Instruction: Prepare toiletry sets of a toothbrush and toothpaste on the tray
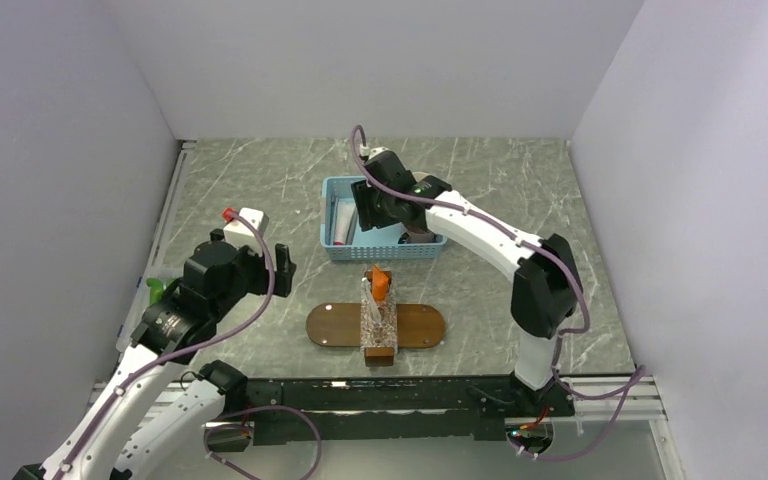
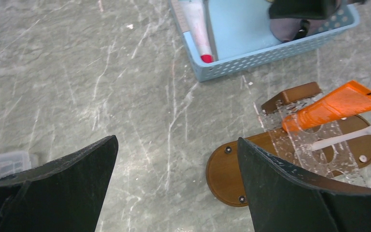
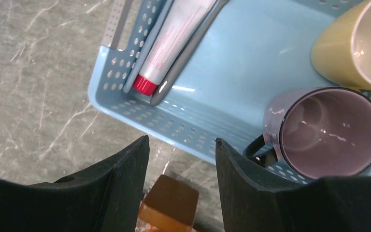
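The dark-brown oval tray [image 1: 330, 325] lies near the front edge. A clear rack with brown ends [image 1: 379, 325] stands across it. The orange toothpaste [image 1: 379, 283] leans in that rack, and in the left wrist view the toothpaste [image 2: 335, 106] has a white toothbrush handle [image 2: 352, 135] below it. My left gripper [image 1: 265, 245] hangs open to the left of the tray [image 2: 227, 174], nothing between its fingers. My right gripper [image 3: 181, 140] is open and empty above the near wall of the light-blue basket [image 3: 125, 104]. A white tube with a red cap [image 3: 169, 43] lies inside along the basket's left wall.
The basket [image 1: 335, 215] stands behind the tray. It also holds a mauve mug [image 3: 331, 133], a yellow mug [image 3: 352, 43] and a grey strip [image 3: 188, 53] beside the tube. A clear plastic box [image 2: 5, 164] sits at the left. White walls close in three sides.
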Tool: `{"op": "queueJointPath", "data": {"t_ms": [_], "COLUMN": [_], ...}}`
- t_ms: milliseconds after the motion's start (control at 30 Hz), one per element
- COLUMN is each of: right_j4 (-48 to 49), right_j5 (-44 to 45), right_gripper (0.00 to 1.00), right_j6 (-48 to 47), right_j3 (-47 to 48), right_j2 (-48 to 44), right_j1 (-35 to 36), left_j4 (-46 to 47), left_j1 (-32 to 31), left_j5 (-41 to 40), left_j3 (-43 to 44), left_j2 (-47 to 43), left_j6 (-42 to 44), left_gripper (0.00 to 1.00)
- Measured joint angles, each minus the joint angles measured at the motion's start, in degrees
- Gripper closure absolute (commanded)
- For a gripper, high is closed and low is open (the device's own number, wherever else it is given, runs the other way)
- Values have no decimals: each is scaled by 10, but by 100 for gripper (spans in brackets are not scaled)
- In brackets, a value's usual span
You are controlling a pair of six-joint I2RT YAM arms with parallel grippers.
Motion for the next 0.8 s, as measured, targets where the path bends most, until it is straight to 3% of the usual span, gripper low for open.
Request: {"op": "queueJointPath", "data": {"t_ms": [400, 800], "right_j4": [6, 7], "right_j5": [-26, 3], "right_gripper": [44, 46], "right_j6": [68, 123], "right_j3": [134, 192], "right_j2": [166, 265], "right_j1": [-34, -38], "left_j4": [23, 38], "left_j1": [0, 0], "left_j5": [39, 47], "left_j3": [5, -28], "left_j2": [61, 42], "left_j6": [16, 26], "left_gripper": [1, 1]}}
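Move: My right hand, partly open and empty, has the dark grey toothbrush on the blue basket's floor about 13 cm ahead, 5 cm to its left and 14 cm below. The white toothpaste tube lies some 3 cm left of that brush. The purple mug stands roughly 11 cm ahead of my hand and 9 cm to its right, the yellow mug about 8 cm farther out. From my left hand the grey toothbrush is some 25 cm ahead, 11 cm to the right and 20 cm down. I sink my right hand about 10 cm while carrying it some 8 cm forward and 4 cm left, down into the basket towards the grey toothbrush. On the way I tip the fingers further down and turn them about 15 degrees clockwise, holding them half open. My open left hand eases down and right over bare table, roughly 3 cm. ##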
